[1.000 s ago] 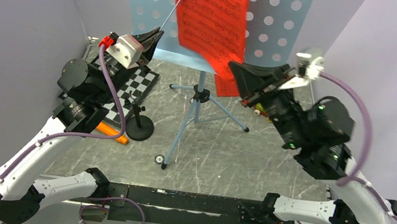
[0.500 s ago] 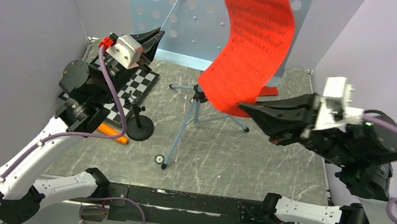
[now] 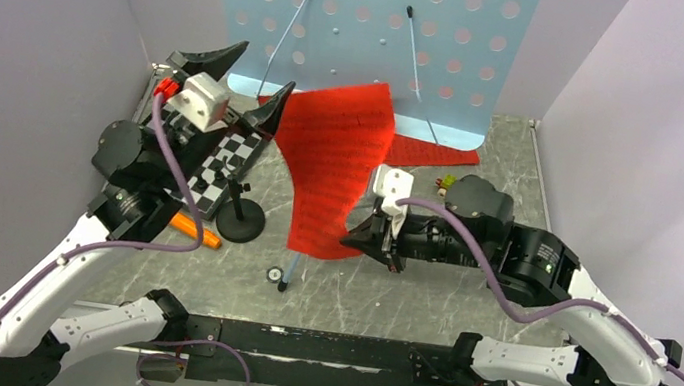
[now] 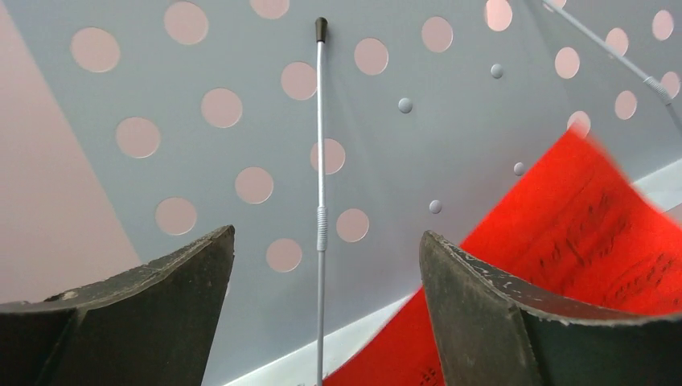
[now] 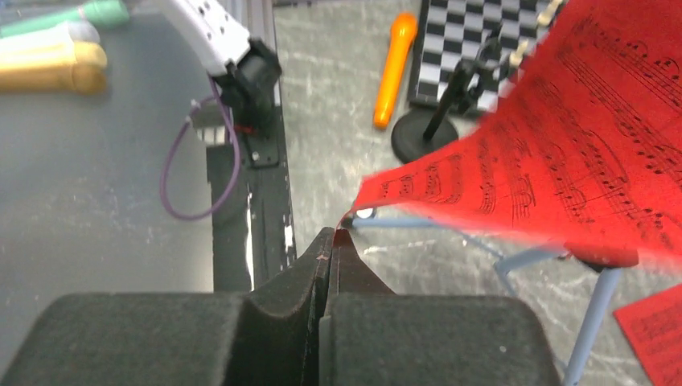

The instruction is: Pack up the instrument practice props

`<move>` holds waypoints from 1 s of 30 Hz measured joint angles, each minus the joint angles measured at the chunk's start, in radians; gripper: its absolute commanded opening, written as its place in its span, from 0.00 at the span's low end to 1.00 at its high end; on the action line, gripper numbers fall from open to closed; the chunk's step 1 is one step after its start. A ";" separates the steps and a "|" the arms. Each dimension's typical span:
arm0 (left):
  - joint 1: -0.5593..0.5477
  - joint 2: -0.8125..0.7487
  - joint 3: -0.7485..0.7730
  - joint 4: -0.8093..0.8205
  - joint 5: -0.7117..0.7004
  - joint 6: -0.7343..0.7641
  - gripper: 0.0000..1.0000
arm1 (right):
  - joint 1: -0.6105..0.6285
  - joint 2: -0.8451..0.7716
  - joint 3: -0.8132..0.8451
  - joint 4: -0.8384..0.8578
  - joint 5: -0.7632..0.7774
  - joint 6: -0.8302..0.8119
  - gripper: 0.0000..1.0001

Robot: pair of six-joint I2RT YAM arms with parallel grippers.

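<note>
The light-blue perforated music stand stands at the back on its tripod. My right gripper is shut on the lower corner of a red music sheet, which trails through the air, free of the desk's ledge; the pinch shows in the right wrist view. A second red sheet lies under the desk. My left gripper is open in front of the desk's left wire holder, holding nothing. The orange microphone lies beside the black round-base mic stand.
A chessboard lies at the left under my left arm. A small brick toy car sits behind my right wrist. A small white wheel-like piece lies by a tripod foot. Purple walls close in both sides.
My right gripper pulled the red sheet off the desk, down and towards the front. My left gripper opened and shifted slightly towards the front. The desk's two wire holders now show bare.
</note>
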 measured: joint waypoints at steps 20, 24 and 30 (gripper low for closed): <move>0.000 -0.231 -0.223 0.001 -0.075 -0.145 0.89 | -0.088 -0.240 -0.317 -0.134 0.788 0.353 0.00; 0.000 -0.251 -0.273 -0.007 -0.076 -0.186 0.89 | -0.128 -0.365 -0.419 -0.137 0.979 0.475 0.00; 0.000 -0.291 -0.323 -0.017 -0.076 -0.231 0.89 | -0.213 -0.371 -0.491 -0.095 1.116 0.513 0.00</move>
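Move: Out beyond the stand, the loose red sheet lying on the table is about 45 cm ahead of the right hand, 17 cm to its right and 40 cm below; that hand already pinches the other red sheet. The toy train is some 36 cm ahead, 26 cm right and 38 cm down, and the stand's leg hub about 38 cm straight ahead, 36 cm down. From the open left hand, the lying sheet is roughly 28 cm ahead, 30 cm right and 54 cm below. Keeping its pinch on the sheet's edge, the right hand first sinks about 10 cm, then sweeps some 22 cm right and 12 cm forward, towards the lying sheet and train, its wrist turning about 80 degrees clockwise until the fingers point forward. The left hand, still wide open, backs off leftward from the stand, then sinks about 7 cm, tipping slightly down. ##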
